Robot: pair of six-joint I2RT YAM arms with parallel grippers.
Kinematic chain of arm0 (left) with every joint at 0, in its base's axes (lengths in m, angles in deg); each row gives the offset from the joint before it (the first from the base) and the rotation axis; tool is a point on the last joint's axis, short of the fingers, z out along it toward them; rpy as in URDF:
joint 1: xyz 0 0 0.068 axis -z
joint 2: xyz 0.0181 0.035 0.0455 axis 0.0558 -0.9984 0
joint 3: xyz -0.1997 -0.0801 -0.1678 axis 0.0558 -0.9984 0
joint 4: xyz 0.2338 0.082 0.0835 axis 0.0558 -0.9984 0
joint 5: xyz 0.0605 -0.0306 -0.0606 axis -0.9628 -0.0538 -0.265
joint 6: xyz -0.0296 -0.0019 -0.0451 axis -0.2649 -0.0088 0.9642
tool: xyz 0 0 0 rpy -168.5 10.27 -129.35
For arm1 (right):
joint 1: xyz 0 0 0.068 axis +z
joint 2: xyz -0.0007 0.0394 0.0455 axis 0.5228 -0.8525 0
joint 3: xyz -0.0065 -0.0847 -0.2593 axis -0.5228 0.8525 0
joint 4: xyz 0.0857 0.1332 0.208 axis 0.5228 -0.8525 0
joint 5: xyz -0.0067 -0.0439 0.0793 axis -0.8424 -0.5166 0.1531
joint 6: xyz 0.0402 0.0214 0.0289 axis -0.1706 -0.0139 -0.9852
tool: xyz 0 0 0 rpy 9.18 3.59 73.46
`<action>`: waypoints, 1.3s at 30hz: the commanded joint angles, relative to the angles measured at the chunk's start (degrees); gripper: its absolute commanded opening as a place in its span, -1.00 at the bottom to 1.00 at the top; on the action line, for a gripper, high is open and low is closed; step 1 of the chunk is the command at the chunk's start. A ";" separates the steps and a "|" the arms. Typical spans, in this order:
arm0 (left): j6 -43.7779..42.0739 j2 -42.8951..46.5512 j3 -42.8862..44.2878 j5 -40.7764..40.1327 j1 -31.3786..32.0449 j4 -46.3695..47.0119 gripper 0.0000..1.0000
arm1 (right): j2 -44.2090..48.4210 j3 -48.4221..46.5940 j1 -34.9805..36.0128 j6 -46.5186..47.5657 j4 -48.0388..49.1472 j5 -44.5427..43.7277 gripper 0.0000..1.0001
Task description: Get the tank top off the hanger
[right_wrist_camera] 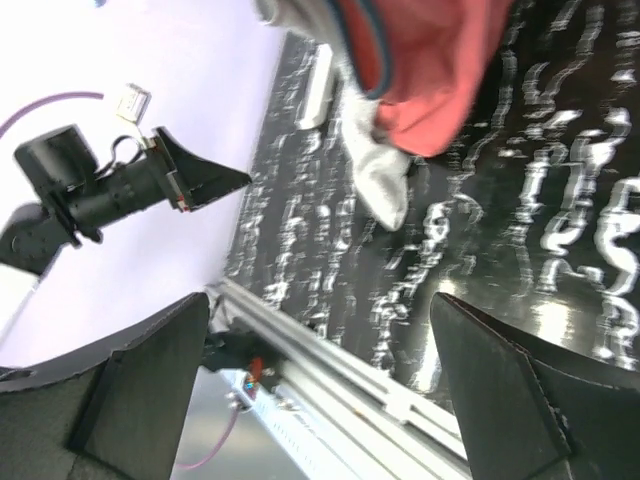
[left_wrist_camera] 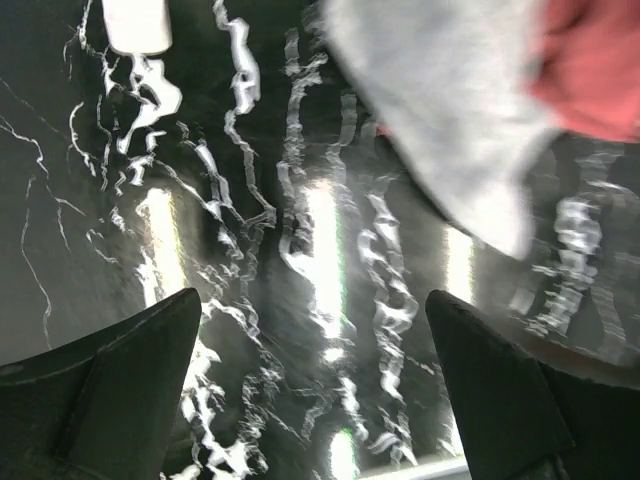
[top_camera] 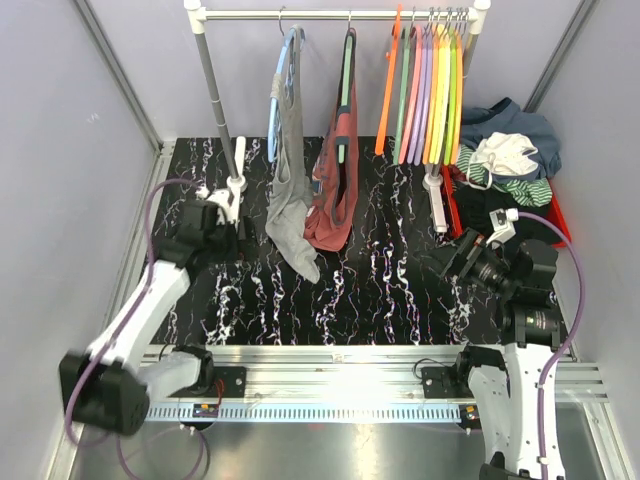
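A grey tank top [top_camera: 288,190] hangs on a light blue hanger [top_camera: 284,70] from the rail [top_camera: 330,14]. Next to it, a red tank top [top_camera: 338,185] hangs on a dark green hanger [top_camera: 347,70]. My left gripper [top_camera: 241,228] is open and empty, low over the table, left of the grey hem. In the left wrist view the grey cloth [left_wrist_camera: 450,110] and red cloth [left_wrist_camera: 590,70] hang ahead of the left gripper [left_wrist_camera: 315,335]. My right gripper [top_camera: 456,257] is open and empty, right of both garments; its view shows the red [right_wrist_camera: 430,70] and grey [right_wrist_camera: 382,185] hems.
Several empty coloured hangers [top_camera: 425,90] hang at the right end of the rail. A pile of clothes [top_camera: 510,150] lies in a red bin at the back right. The rack's white feet [top_camera: 232,190] [top_camera: 437,200] stand on the black marbled table [top_camera: 380,290].
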 commanded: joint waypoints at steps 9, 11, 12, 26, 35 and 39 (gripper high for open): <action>12.18 33.17 -11.36 25.29 0.15 12.56 0.98 | 4.89 7.39 0.09 -38.09 41.60 15.39 0.99; 15.00 41.05 -15.49 27.30 0.15 18.07 0.98 | 6.48 10.64 0.09 -45.73 53.15 15.12 0.99; 14.66 43.72 -16.64 28.80 0.15 20.38 0.98 | 6.74 11.09 0.09 -48.11 57.21 15.64 1.00; 9.48 44.71 -15.95 36.99 1.82 19.09 0.98 | -13.45 -22.29 6.32 -19.06 33.96 19.69 1.00; 7.10 41.02 -12.34 35.15 1.90 13.37 0.98 | -40.35 -59.91 37.66 17.60 -11.65 -23.24 0.99; 6.75 41.19 -11.99 33.65 1.90 12.49 0.98 | -43.96 -64.92 46.73 21.21 -10.43 -43.38 0.99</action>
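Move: The tank top hangs from the rail about 18 cm ahead of my right hand, 21 cm to its left and, at its middle, some 6 cm higher. The grey garment hangs about 8 cm left of the tank top; the orange hanger is some 20 cm ahead of my right hand, 9 cm left and 18 cm up. From my left hand, the tank top is roughly 10 cm ahead, 20 cm right and 19 cm above. I lift my open right hand, drawing it back about 6 cm at first, then sweep it left and forward to the tank top's near side, ending some 20 cm higher and 16 cm farther left, fingers swung counter-clockwise and tipped up. Meanwhile my left hand, open too, rises 12 cm, pulls back 11 and shifts right 8, turning clockwise with its fingers lifting. ##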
